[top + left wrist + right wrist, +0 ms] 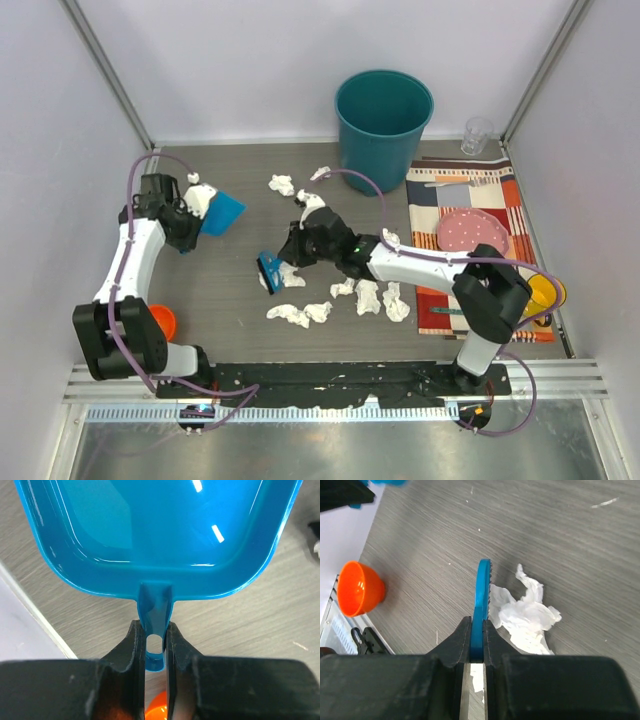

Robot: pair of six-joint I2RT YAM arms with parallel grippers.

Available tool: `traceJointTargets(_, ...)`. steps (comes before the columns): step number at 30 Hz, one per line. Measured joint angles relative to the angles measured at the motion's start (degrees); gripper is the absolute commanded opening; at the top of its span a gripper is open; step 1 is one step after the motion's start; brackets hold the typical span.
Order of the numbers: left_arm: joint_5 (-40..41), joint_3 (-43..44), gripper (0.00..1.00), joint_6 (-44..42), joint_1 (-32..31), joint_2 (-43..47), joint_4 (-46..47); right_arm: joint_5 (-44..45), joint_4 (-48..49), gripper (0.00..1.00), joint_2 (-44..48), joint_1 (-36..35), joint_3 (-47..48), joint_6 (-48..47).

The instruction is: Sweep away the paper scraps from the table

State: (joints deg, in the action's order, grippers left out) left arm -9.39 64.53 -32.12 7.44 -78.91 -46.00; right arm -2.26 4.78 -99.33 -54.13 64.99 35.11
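My left gripper (196, 222) is at the table's (225, 285) far left, shut on the handle of a blue dustpan (223, 213). In the left wrist view the pan (160, 530) is empty and its handle sits between my fingers (131, 650). My right gripper (291, 253) is mid-table, shut on a small blue brush (270, 271). The brush (482, 590) is held in the air above a white paper scrap (525, 615). Several more paper scraps lie around: one by the brush (291, 276), a pair in front (298, 315), a cluster to the right (369, 297), one at the back (281, 184).
A teal bin (384, 115) stands at the back centre. A striped placemat (465, 195) on the right carries a pink plate (472, 232). A glass (477, 135) stands behind it. An orange bowl (163, 322) is by the left arm's base; a yellow cup (545, 293) is far right.
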Motion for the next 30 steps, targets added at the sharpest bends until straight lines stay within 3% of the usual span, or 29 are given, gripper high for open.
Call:
traceJointTargets(8,0.17,-3.34,0.00,-9.38,-4.26,0.26,-7.28,-0.52,-5.25,0.01,6.54,0.63,2.47,-5.31)
traceJointTargets(17,5.25,-10.51,0.00,-19.41,-4.44,1.77,-13.03,7.04,-13.05,0.01,16.94,1.25,4.87,-10.60)
traceJointTargets(25,11.58,-14.64,0.00,-27.15,-5.20,3.76,-15.21,18.34,-23.21,0.01,10.88,2.69,6.27,-12.11)
traceJointTargets(30,13.99,-18.43,0.00,-27.69,-11.17,4.02,-14.23,18.40,-26.29,0.01,3.54,2.73,8.59,-11.43)
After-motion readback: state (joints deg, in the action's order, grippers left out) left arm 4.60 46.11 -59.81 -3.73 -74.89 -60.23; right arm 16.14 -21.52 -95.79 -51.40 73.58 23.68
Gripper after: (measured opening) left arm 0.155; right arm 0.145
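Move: Close under the right hand, which already holds the brush, lies the swept scrap pile, about 4 cm back, 2 cm left and 10 cm down. The near scrap pair is some 14 cm back and 2 cm right of that hand, the middle scrap 7 cm back and 12 cm right. From the left hand, still gripping the dustpan, the swept pile lies about 22 cm right and 6 cm back; the orange bowl is 19 cm back and 10 cm left. Hopping the brush over the swept pile, the right hand rises about 12 cm, then comes down nearly as far on the pile's right side, ending some 9 cm right and a little forward, fingers tipping steeper. The left hand keeps the dustpan, drawing it back and down to the pile's left side, turning clockwise and tilting its fingers towards straight down. ##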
